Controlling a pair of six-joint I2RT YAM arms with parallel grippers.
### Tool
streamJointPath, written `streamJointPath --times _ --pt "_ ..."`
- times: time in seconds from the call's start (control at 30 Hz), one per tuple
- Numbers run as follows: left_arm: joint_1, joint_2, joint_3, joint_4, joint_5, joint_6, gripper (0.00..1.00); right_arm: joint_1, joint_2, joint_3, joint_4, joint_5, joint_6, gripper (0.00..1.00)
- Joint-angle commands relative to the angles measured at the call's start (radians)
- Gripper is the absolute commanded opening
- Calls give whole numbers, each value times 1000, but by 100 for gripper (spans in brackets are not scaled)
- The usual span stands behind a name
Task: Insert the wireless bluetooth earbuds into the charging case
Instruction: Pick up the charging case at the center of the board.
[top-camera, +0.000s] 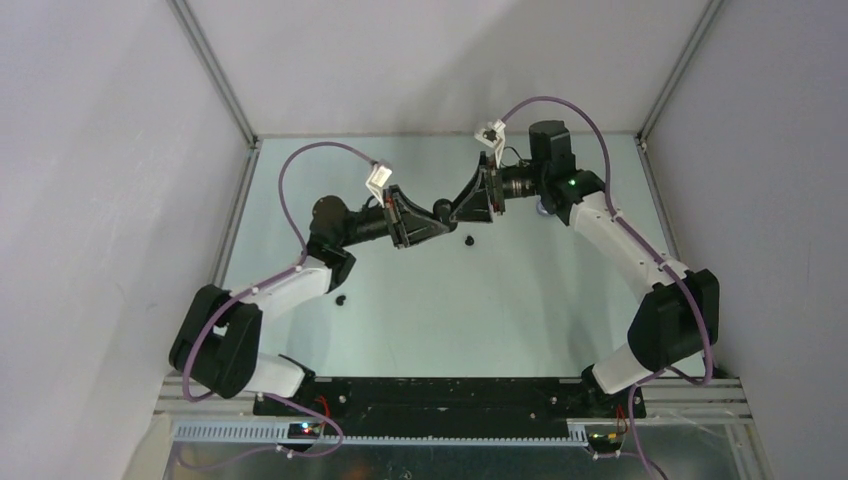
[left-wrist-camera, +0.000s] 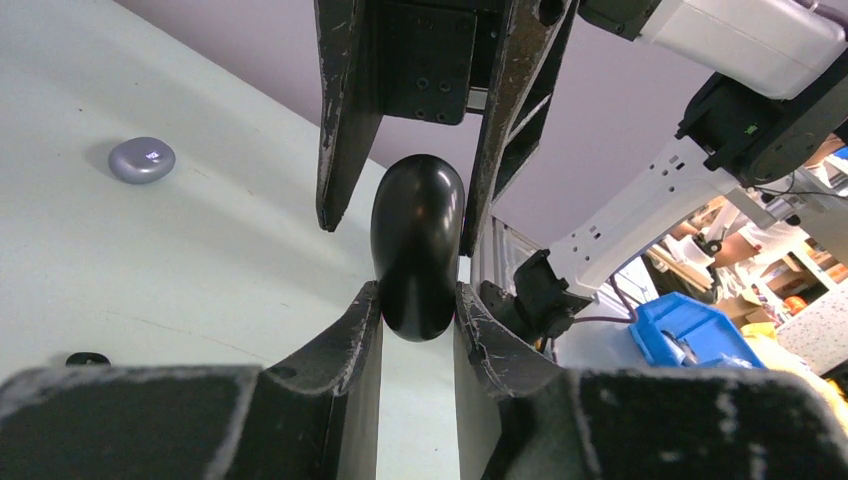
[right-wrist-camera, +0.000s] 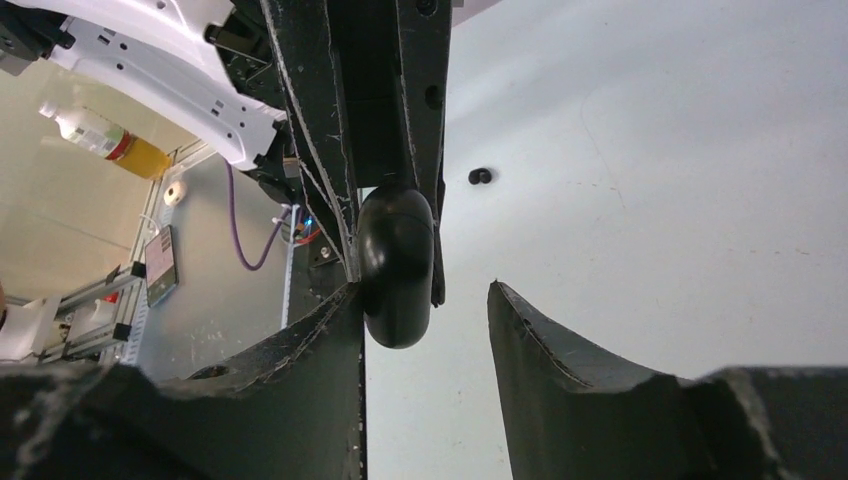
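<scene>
A glossy black charging case (left-wrist-camera: 418, 240), oval and seemingly closed, hangs above the table with my left gripper (left-wrist-camera: 418, 300) shut on its lower end. My right gripper (right-wrist-camera: 425, 290) faces it from the other side and stands open around the same case (right-wrist-camera: 396, 265). Its left finger touches the case and its right finger (right-wrist-camera: 540, 350) stands apart from it. In the top view the two grippers meet at mid-table (top-camera: 443, 212). One black earbud (top-camera: 469, 241) lies just in front of them and another (top-camera: 341, 299) lies near the left arm. No lilac earbuds show.
A closed lilac case (left-wrist-camera: 141, 160) lies on the table, mostly hidden under the right arm in the top view. White walls enclose the table (top-camera: 430, 330) on three sides. A blue bin (left-wrist-camera: 690, 335) sits beyond the table's edge.
</scene>
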Motion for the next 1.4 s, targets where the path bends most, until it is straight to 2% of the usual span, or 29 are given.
streamJointPath --times 0.0,0.13,0.17,0.3,0.43,0.5,0.57,0.6,0.63,0.7,0.83,0.9,0.93,0.97,1.0,1.03,1.07,1.1,1.13,1.17,1.27,1.37 --pt "5 5 -6 85 -18 -29 0 -2 -21 -12 57 -50 31 52" --pt "5 11 -5 93 -18 -37 0 3 -13 -12 71 -71 45 44" --pt "5 13 -5 93 -17 -38 0 6 -11 -12 73 -74 48 38" --pt "5 18 -4 92 -18 -38 0 12 -10 -12 84 -88 58 26" --pt "4 25 -1 83 -15 -32 1 16 -9 -12 98 -99 67 20" --pt "5 27 6 67 -13 -25 13 16 -9 -12 101 -102 69 19" --pt "5 28 13 35 -8 -9 43 11 -10 -12 104 -105 71 18" --pt "5 28 15 27 -4 5 50 6 -15 -12 105 -108 73 18" --pt "5 27 16 12 1 13 61 -1 -17 -12 108 -108 74 18" --pt "5 24 22 -26 12 45 72 -15 -24 -12 107 -109 76 18" --pt "4 26 53 -169 62 202 89 -45 -40 2 56 -109 34 18" --pt "4 39 84 -237 128 297 92 -48 -30 43 -56 -98 -46 18" --pt "6 42 94 -310 171 335 93 -42 -21 64 -168 -84 -84 18" --pt "6 45 118 -362 197 430 94 -37 0 123 -237 -74 -171 19" --pt "6 43 136 -516 224 502 98 -24 15 159 -389 -50 -222 19" --pt "4 35 176 -611 225 670 99 -12 47 232 -467 -34 -323 19" --pt "1 29 195 -798 220 758 99 8 66 272 -617 -6 -369 20" --pt "-3 16 228 -881 213 917 99 17 99 338 -679 4 -439 20" --pt "-10 8 240 -1011 197 980 99 32 113 363 -777 20 -463 20" --pt "-13 -8 256 -1053 195 1066 99 40 134 399 -812 26 -499 20" --pt "-26 -40 271 -1187 203 1181 99 80 157 431 -916 82 -555 20" --pt "-36 -80 272 -1231 203 1248 99 103 167 433 -962 95 -611 20"
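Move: Between the two hands, the black charging case is still pinched by the left fingers, its middle about 2 cm to the left hand's right and level in height and reach. From the right hand it sits about 2 cm to the left and 1 cm back, between its part-open fingers. Some 28 cm below the right hand lie one pair of black earbuds, 15 cm ahead and 4 cm right, and the lavender case, roughly 25 cm ahead and 22 cm right. Closing on the black case, the right fingers pinch it while that hand eases back about 1 cm. Only then does the left hand open wide, let go and sink some 7 cm, its fingertips tipping down as it turns roughly 30 degrees. The right keeps its grip, sways slightly right, then returns left and draws back 2 cm more, fingertips dipping a little. ##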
